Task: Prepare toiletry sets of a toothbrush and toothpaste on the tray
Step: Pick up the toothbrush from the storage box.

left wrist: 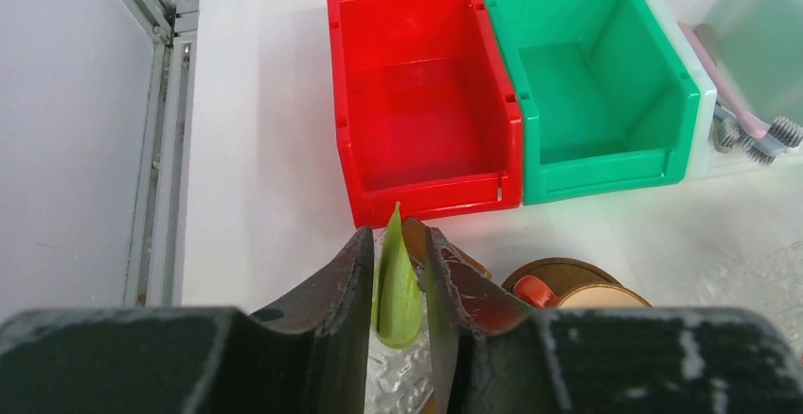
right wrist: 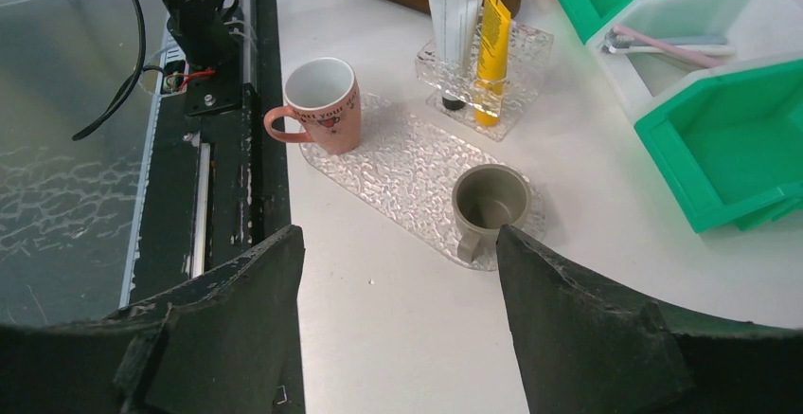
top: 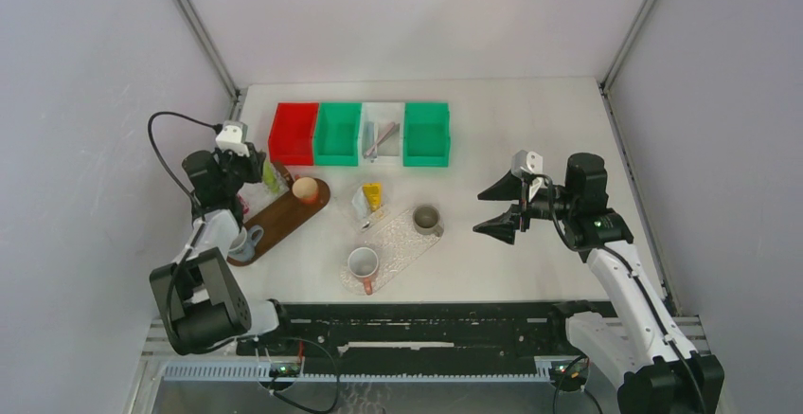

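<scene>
A green toothpaste tube [left wrist: 400,286] stands upright in a clear textured holder [left wrist: 402,376] at the far end of the brown wooden tray [top: 284,215]. My left gripper [left wrist: 398,243] straddles it, jaws slightly open, with a thin gap on the right side. Another clear holder [right wrist: 516,63] on the table holds a white tube [right wrist: 455,16] and a yellow tube [right wrist: 492,49]. Pink and pale toothbrushes [right wrist: 663,46] lie in the clear bin [top: 382,135]. My right gripper [right wrist: 398,262] hovers wide open and empty over the table, right of the clear tray [right wrist: 398,168].
A pink mug [right wrist: 320,106] and a grey mug [right wrist: 488,201] stand on the clear tray. On the wooden tray are a bluish mug [top: 244,242] and a round tan item [top: 305,189]. A red bin [left wrist: 421,92] and two green bins [top: 338,134] [top: 426,134] line the back.
</scene>
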Action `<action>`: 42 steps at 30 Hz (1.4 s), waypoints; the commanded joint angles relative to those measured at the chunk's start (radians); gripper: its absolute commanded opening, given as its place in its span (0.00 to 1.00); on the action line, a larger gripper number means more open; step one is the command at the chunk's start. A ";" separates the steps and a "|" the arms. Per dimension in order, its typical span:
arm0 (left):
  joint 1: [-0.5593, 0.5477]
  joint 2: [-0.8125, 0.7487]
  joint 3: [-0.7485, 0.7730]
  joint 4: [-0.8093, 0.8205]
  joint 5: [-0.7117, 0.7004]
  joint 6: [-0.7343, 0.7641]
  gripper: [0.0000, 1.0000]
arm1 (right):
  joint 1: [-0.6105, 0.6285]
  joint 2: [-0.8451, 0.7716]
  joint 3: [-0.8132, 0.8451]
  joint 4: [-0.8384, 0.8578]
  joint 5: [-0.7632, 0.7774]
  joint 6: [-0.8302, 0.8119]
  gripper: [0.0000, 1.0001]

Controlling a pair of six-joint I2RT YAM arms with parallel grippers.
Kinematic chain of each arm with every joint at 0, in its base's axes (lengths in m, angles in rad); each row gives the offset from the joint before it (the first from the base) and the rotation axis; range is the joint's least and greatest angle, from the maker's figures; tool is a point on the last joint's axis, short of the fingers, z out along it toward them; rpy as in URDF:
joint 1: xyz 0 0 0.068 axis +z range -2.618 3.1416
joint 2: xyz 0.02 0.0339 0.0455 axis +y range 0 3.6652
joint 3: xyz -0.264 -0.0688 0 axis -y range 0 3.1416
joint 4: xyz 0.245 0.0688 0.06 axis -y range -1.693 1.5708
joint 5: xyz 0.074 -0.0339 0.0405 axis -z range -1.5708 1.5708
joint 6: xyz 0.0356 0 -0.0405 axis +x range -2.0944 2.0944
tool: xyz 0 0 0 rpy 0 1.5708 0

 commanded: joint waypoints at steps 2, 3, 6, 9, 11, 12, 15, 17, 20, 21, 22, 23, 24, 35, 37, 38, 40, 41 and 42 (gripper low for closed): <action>0.010 -0.058 -0.014 0.018 -0.005 -0.017 0.34 | -0.005 -0.017 0.023 0.004 -0.005 -0.018 0.82; 0.010 -0.071 -0.011 0.015 -0.014 -0.026 0.37 | -0.005 -0.019 0.023 0.004 -0.005 -0.018 0.82; 0.010 -0.124 0.004 -0.010 -0.063 -0.063 0.47 | -0.008 -0.020 0.023 0.003 -0.007 -0.021 0.82; 0.010 -0.180 0.029 -0.058 -0.126 -0.118 0.56 | -0.008 -0.020 0.023 -0.001 -0.009 -0.025 0.82; 0.011 -0.216 0.054 -0.105 -0.153 -0.157 0.64 | -0.008 -0.020 0.024 -0.002 -0.009 -0.026 0.82; 0.010 -0.234 0.066 -0.126 -0.158 -0.176 0.66 | -0.008 -0.020 0.023 -0.002 -0.009 -0.028 0.82; 0.010 -0.282 0.083 -0.162 -0.152 -0.229 0.70 | -0.008 -0.020 0.023 -0.005 -0.008 -0.031 0.82; 0.010 -0.315 0.083 -0.164 -0.142 -0.280 0.75 | -0.011 -0.021 0.024 -0.007 -0.008 -0.034 0.82; 0.011 -0.352 0.085 -0.161 -0.117 -0.368 0.81 | -0.012 -0.020 0.023 -0.008 -0.009 -0.038 0.82; 0.011 -0.357 0.091 -0.161 -0.103 -0.395 0.83 | -0.013 -0.020 0.023 -0.010 -0.007 -0.038 0.82; 0.011 -0.358 0.099 -0.161 -0.089 -0.429 0.84 | -0.014 -0.020 0.024 -0.010 -0.006 -0.039 0.82; 0.011 -0.356 0.106 -0.162 -0.078 -0.451 0.87 | -0.015 -0.020 0.023 -0.010 -0.007 -0.039 0.82; 0.011 -0.354 0.113 -0.158 -0.069 -0.476 0.88 | -0.016 -0.021 0.024 -0.011 -0.007 -0.041 0.82; -0.071 -0.327 0.224 -0.249 -0.025 -0.546 0.88 | -0.024 -0.025 0.023 -0.013 -0.006 -0.044 0.82; -0.124 -0.318 0.257 -0.299 -0.065 -0.515 0.89 | -0.024 -0.024 0.023 -0.014 -0.005 -0.045 0.82; -0.150 -0.312 0.274 -0.324 -0.084 -0.495 0.88 | -0.025 -0.024 0.023 -0.014 -0.005 -0.045 0.82; -0.204 -0.293 0.306 -0.366 -0.121 -0.472 0.88 | -0.026 -0.025 0.023 -0.014 -0.004 -0.045 0.82; -0.229 -0.282 0.322 -0.380 -0.138 -0.469 0.87 | -0.027 -0.026 0.023 -0.014 -0.005 -0.046 0.82; -0.253 -0.265 0.338 -0.398 -0.156 -0.467 0.87 | -0.028 -0.027 0.023 -0.014 -0.004 -0.045 0.82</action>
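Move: The toothbrushes in the white box lie about 18 cm ahead of the left hand, 26 cm to its right and 15 cm below. The green tube stands between its fingers, its middle about 6 cm below. The red box is about 20 cm ahead, 2 cm right; the orange mug is level, 8 cm right. From the right hand, the toothbrushes lie roughly 37 cm ahead and 26 cm left. The left hand rises about 15 cm off the green tube, opening wide and rolling right-side-down, then swings right. ##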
